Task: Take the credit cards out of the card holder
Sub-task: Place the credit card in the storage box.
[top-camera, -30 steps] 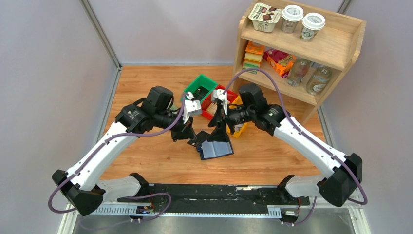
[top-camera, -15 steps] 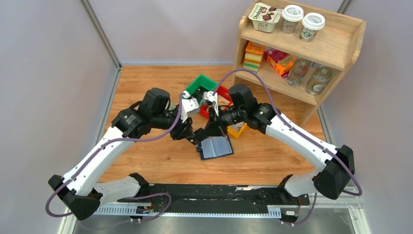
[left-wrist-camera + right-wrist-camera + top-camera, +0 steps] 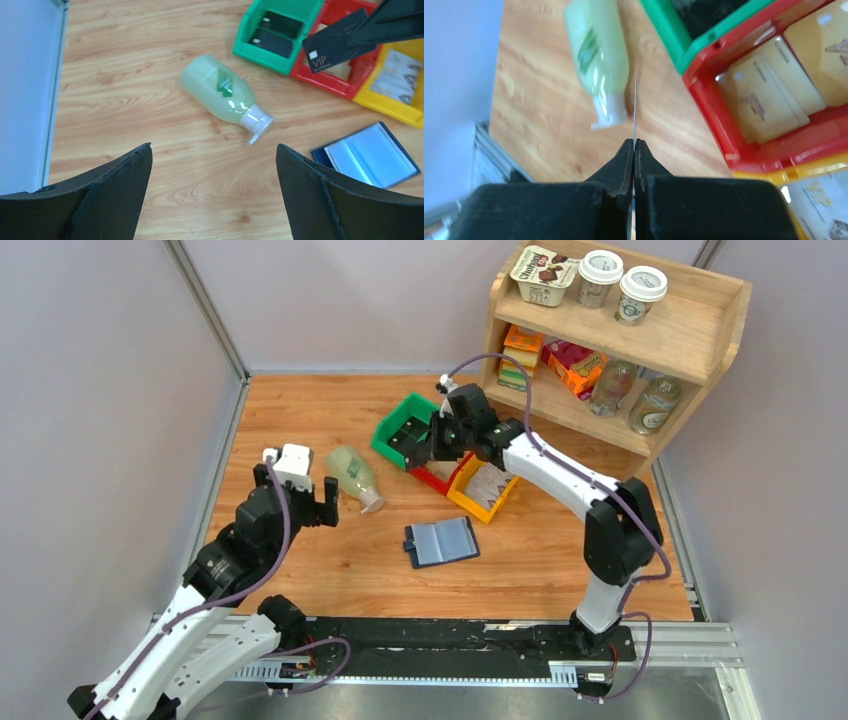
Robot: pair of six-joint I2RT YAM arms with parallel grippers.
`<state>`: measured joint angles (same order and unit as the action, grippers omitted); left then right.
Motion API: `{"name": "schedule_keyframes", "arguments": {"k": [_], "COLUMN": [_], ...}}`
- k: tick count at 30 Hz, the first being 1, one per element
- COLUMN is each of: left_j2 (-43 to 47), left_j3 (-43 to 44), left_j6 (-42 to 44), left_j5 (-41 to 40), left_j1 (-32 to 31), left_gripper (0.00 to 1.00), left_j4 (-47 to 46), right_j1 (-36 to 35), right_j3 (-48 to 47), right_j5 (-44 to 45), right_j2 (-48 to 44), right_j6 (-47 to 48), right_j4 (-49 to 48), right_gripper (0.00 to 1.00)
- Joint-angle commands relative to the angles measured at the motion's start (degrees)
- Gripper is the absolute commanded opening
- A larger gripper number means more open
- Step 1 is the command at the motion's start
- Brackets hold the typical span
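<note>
The card holder [image 3: 442,541] lies open and flat on the wooden table, navy with pale clear sleeves; it also shows in the left wrist view [image 3: 367,155]. My right gripper [image 3: 428,443] is shut on a black credit card marked VIP [image 3: 332,42], held in the air over the green and red bins. The right wrist view shows that card edge-on [image 3: 634,100] between the closed fingers of the right gripper [image 3: 634,142]. My left gripper [image 3: 297,496] stands open and empty at the left, well away from the holder, its fingers wide apart over bare wood [image 3: 214,150].
A pale green bottle [image 3: 356,476] lies on its side between the left gripper and the bins. The green bin [image 3: 396,426] holds dark cards, the red bin [image 3: 769,100] beige ones, the yellow bin [image 3: 487,492] printed ones. A wooden shelf [image 3: 620,340] stands back right.
Both grippers have left the card holder. The left one opened and pulled back to the left. The right one shut on a black card and carried it back over the bins.
</note>
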<state>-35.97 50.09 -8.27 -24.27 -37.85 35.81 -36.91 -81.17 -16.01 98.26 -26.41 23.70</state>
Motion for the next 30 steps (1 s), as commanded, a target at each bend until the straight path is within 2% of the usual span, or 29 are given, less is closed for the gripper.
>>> {"name": "schedule_keyframes", "arguments": {"k": [1, 4, 9, 19, 23, 30], "left_j2": [4.6, 6.3, 6.0, 4.6, 3.9, 3.5], "left_j3": [-5.3, -8.3, -8.8, -8.7, -8.5, -8.6], "left_j6": [-10.0, -11.7, -13.2, -13.6, -13.6, -13.6], "left_j5": [-11.6, -11.8, -11.1, -8.7, -8.1, -6.8], "left_j1": [0.1, 0.1, 0.1, 0.1, 0.1, 0.1], "left_gripper": [1.00, 0.99, 0.98, 0.96, 0.96, 0.96], "left_j4": [-1.9, -1.1, -0.4, -1.1, -0.9, -1.2], "right_j1": [-0.2, -0.4, -0.4, -0.4, -0.4, -0.4], "right_j3": [-11.8, -18.8, -30.0, -41.2, -42.2, -40.4], "right_j5": [12.2, 17.9, 26.8, 28.0, 27.8, 28.7], "right_j2": [8.9, 15.5, 24.9, 37.2, 39.6, 38.1], "right_j6": [-16.4, -21.3, -27.4, -32.6, -33.7, -31.1], "right_j4": [-2.9, -0.9, 6.3, 7.5, 7.8, 8.1], "right_gripper": [0.00, 0.00, 0.00, 0.02, 0.10, 0.41]}}
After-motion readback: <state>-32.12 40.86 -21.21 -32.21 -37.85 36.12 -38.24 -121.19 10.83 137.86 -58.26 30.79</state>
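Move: The green box of the storage box, where the black card in the right hand is going, lies about 18 cm ahead of that hand, 3 cm to its left and 13 cm below. The red box is some 12 cm ahead and 5 cm right of the hand, the yellow one 6 cm ahead and 14 cm right, the bottle 7 cm ahead and 14 cm left. From the empty left hand, the green box is roughly 27 cm ahead, 17 cm right and 22 cm down. Forward and a little left, the right hand swings the card about 16 cm out to the green box while turning some 40 degrees clockwise; it sinks slowly at first, then steeply, 10 cm in all, into the near left part of the box, and its fingers part about a third of the way at the bottom. The open left hand sinks 5 cm over bare table, shifting slightly left and turning a little counter-clockwise. ##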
